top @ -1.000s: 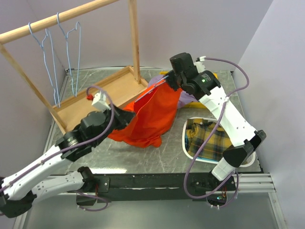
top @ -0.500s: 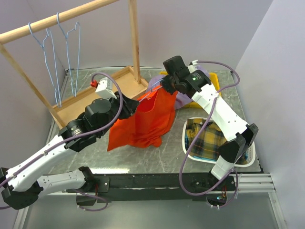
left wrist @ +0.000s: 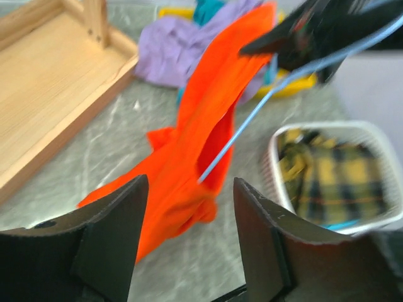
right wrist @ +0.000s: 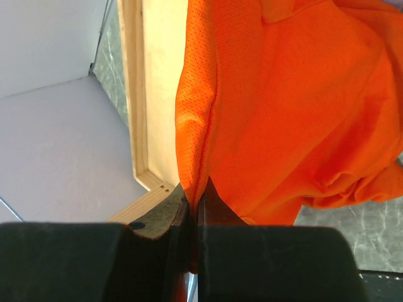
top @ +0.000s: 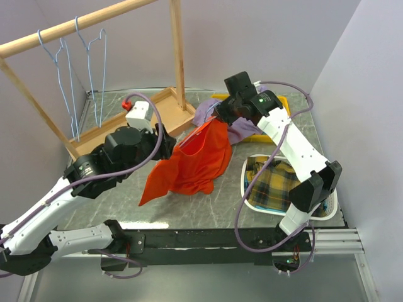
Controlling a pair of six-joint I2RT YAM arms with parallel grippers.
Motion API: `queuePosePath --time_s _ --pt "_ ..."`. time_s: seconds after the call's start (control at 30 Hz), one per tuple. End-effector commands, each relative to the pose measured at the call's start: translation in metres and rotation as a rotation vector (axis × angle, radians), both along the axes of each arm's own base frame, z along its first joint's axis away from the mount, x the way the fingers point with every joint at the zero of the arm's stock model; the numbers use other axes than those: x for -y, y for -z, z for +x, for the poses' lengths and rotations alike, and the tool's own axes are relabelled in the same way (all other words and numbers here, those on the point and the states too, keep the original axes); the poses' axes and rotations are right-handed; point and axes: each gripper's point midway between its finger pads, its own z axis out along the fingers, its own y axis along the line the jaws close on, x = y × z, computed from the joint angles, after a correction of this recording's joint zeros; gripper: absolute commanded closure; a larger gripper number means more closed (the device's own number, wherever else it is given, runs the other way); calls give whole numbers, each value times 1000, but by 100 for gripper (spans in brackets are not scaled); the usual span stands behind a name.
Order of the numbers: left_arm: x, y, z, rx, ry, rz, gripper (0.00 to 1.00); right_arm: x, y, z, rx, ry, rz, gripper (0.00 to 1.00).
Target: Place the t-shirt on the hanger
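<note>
The orange t-shirt hangs from my right gripper, its lower part trailing on the table. In the right wrist view the right gripper is shut on a fold of the t-shirt, with a bit of blue wire showing between the fingers. The light-blue hanger runs from that gripper down along the t-shirt; in the top view it shows as a thin line. My left gripper is beside the shirt's left edge. In its wrist view the left gripper is open and empty.
A wooden rack with a flat base stands at the back left, with two more blue hangers on its rail. A lavender garment lies behind the shirt. A white basket with yellow plaid cloth sits at the right.
The left arm has risen and drawn back to the left. The shirt's lower edge has swung left across the table. The right gripper shifted slightly, still holding the shirt.
</note>
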Motion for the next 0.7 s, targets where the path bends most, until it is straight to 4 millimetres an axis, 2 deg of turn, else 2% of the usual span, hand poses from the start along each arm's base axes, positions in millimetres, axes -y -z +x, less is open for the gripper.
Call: queuePosePath --time_s 0.0,0.27,0.4,0.47,0.67 --pt "-8 43 -11 -62 65 179 39 -8 -7 6 -9 -69 47 100" --pt "-1 72 -33 -90 194 232 38 -14 2 11 -56 -129 43 100" --pt "0 86 -27 -99 172 297 39 -18 0 13 -52 -151 46 100" --pt "7 95 -26 -102 188 330 40 -18 -3 10 -55 -158 49 100" --pt "18 102 -17 -74 169 393 45 -18 -14 2 -44 -171 81 100"
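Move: The left hand, open and empty, hangs above the near edge of the t-shirt's collar, where the hanger's end goes in: about 5 cm ahead, 3 cm to its right and 13 cm below. The hanger's bare rod lies some 10 cm ahead, 9 cm right and 10 cm down; the lilac shirt about 20 cm ahead, 22 cm right and 33 cm down. From the right hand that collar edge is roughly 10 cm back, 12 cm left and 7 cm lower. Still pinching the t-shirt's far side and the hanger's end, the right hand eases a couple of centimetres down and left, turning slightly counter-clockwise. The left hand sinks about 10 cm towards the collar's near edge, first drawing back a little, rolling its left side up some 20 degrees and turning a little clockwise; its fingers stay open around the cloth's line, with no clear touch. ##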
